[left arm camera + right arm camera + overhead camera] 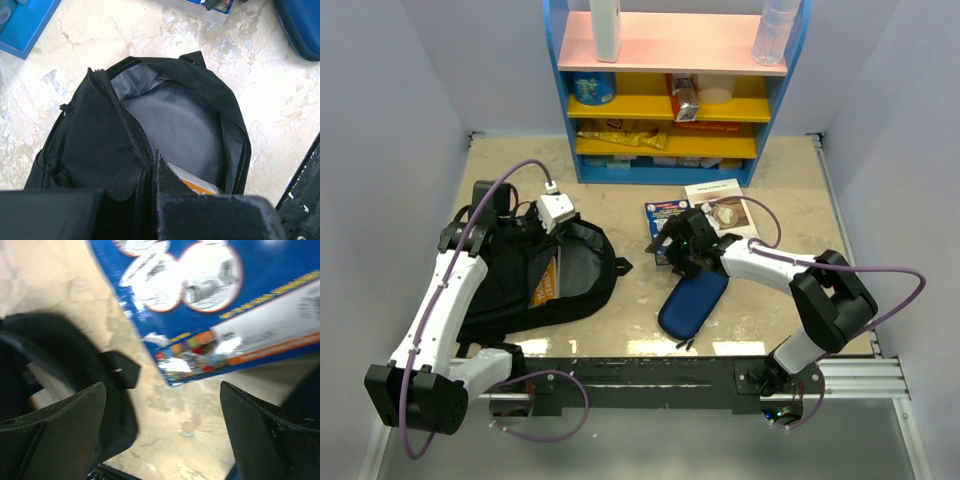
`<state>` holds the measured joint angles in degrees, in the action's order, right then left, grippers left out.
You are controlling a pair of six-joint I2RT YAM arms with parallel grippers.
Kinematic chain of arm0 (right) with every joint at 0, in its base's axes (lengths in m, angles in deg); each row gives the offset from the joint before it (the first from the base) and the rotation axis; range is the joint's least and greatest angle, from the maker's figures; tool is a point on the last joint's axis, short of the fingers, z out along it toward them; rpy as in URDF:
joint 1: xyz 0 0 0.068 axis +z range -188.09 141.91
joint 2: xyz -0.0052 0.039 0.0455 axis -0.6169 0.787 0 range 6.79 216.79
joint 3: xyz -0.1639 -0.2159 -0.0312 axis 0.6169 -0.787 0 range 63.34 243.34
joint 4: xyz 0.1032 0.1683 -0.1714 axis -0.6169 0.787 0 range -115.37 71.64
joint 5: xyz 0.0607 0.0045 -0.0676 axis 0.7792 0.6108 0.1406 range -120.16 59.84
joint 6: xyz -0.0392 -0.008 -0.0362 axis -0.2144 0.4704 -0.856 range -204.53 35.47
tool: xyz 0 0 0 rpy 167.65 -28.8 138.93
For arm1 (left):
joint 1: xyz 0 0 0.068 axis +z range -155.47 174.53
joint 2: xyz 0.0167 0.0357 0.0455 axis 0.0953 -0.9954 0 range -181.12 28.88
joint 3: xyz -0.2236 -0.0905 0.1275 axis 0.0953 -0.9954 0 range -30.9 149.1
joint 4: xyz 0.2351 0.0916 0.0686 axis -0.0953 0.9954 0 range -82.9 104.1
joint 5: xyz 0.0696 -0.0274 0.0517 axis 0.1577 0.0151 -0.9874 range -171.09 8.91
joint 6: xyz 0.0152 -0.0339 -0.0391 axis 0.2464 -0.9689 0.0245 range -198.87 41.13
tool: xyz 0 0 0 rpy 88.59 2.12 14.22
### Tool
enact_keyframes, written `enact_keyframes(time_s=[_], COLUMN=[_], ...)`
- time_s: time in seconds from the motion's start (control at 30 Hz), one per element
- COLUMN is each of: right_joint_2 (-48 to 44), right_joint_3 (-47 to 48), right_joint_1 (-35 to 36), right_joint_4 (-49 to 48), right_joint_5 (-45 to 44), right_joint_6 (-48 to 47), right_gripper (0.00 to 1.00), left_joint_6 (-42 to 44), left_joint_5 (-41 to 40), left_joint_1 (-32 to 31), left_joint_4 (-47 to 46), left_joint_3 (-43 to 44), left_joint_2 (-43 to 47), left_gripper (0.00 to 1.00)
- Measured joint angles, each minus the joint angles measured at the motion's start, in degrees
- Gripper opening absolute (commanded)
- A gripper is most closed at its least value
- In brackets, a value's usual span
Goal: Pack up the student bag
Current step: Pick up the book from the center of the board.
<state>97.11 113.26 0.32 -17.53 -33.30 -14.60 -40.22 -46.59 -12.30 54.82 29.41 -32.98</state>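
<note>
The student bag (575, 275) lies at the left of the table, black, with its main compartment open. Its grey lining (175, 120) shows, and an orange-and-white book (200, 186) sits inside. My left gripper (152, 161) is shut on the bag's zipper edge and holds the mouth open; from above the left gripper (542, 235) is at the bag's far side. My right gripper (162, 395) is open and empty, low over bare table just below the corner of a blue book (215, 300). From above, the right gripper (672, 250) overlaps that blue book (660, 212).
A dark-blue oval pencil case (693, 303) lies just near of the right gripper. A white booklet (720, 200) lies beside the blue book. A blue shelf unit (670, 110) with bottles and packets stands at the back. A bag strap tab (122, 370) lies left of the right fingers.
</note>
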Motion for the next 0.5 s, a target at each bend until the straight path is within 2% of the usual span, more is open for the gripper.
enact_keyframes(time_s=[0.5], right_joint_2=[-0.7], right_joint_3=[-2.5], right_joint_1=[-1.2], right_joint_4=[5.5], right_joint_5=[-9.2], right_joint_6=[0.1], right_gripper=[0.99], left_joint_6=[0.0], left_joint_5=[0.0], left_joint_1=[-0.1], left_joint_4=[0.0], left_joint_3=[0.0], left_joint_2=[0.0], left_gripper=[0.0])
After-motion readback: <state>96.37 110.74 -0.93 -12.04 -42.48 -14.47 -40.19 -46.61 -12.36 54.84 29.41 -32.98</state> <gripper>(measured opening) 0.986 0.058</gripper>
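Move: The blue book to be picked up next has its middle about 6 cm ahead, 3 cm right and 5 cm below the right hand. The coffee-cover book lies some 11 cm ahead and 14 cm right; the blue pencil case lies about 12 cm back and 7 cm right, and the open bag some 24 cm left and 4 cm back, all a little below. From the left hand, the blue book is about 11 cm ahead, 29 cm right and 18 cm lower. Carry the wide-open right gripper about 5 cm to the right along the blue book's near edge while sinking roughly 3 cm, then finish level, still going right. Tilt the fingers some 10 degrees steeper as you go, and let the right-hand finger push the far end of the pencil case aside; don't close yet. ##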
